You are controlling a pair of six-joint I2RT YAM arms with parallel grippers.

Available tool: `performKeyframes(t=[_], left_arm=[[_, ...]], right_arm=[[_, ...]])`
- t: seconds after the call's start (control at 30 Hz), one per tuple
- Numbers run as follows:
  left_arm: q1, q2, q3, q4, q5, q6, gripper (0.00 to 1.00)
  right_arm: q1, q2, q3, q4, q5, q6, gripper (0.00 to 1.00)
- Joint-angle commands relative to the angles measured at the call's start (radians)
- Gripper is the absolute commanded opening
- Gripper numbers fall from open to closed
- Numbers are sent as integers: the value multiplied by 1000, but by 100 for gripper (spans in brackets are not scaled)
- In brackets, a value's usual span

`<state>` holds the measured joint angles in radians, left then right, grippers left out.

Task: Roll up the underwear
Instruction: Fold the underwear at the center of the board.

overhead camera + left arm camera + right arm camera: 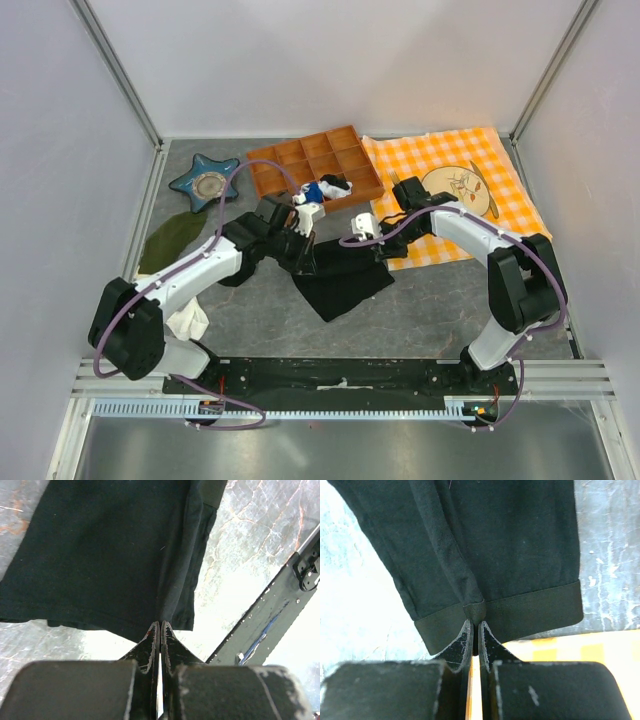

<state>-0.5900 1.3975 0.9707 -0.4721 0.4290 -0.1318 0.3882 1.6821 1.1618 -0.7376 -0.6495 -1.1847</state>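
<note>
The black underwear (342,278) hangs over the grey table between my two arms, lifted along a fold across its middle. My left gripper (300,243) is shut on the hem; in the left wrist view its jaws (160,625) pinch the fabric's (110,555) lower edge, and a crease runs up from the tips. My right gripper (374,245) is shut on the waistband; in the right wrist view its tips (475,625) squeeze a small bunch of the band (530,612), with the cloth spreading away beyond it.
An orange wooden compartment tray (300,160) stands at the back with small blue, white and black items (326,189) in it. A blue star dish (207,183) and an olive-green cloth (172,240) lie left. An orange checked cloth (450,165) with a round plate (462,190) lies right. A white cloth (188,322) sits by the left base.
</note>
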Motion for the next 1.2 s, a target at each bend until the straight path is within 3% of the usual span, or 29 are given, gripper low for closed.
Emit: performKeyframes(t=[0.0, 0.77, 0.9, 0.97, 1.03, 1.17], left_arm=[[-37, -12, -30, 47, 14, -72, 2], [-165, 70, -122, 148, -19, -163, 2], [-177, 115, -148, 191, -26, -181, 2], [-176, 135, -158, 201, -35, -195, 9], [-179, 136, -159, 204, -35, -206, 25], [-182, 52, -159, 179, -38, -216, 46]], right_arm=[[-6, -35, -30, -34, 0, -75, 0], [-5, -45, -123, -86, 28, -156, 0], [-5, -41, -146, -120, 19, -191, 7], [-6, -35, -149, -164, 14, -222, 18], [-5, -25, -145, -210, 10, -236, 24], [-38, -47, -94, -296, -53, -230, 36]])
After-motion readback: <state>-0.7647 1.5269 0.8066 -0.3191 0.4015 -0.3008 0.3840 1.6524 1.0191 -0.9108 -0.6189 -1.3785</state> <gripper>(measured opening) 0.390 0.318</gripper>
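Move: My left hand, still pinching one corner of the underwear's raised far edge, is bound for the near corner, about 7 cm back, 3 cm to its right and 9 cm below. My right hand holds the waistband end; the waistband's near corner is some 6 cm back, 4 cm right and 4 cm below. The wooden tray is roughly 27 cm ahead and 3 cm right of my left hand, the plate 18 cm ahead and 21 cm right of my right. I draw the held edge back towards me over the lower layer with both hands, about 6 cm and drifting right, easing off midway. My left hand sinks some 8 cm, mostly late and tipping slightly, my right about 4 cm. Low over the near corners, both sets of fingers part and let go of the cloth. ##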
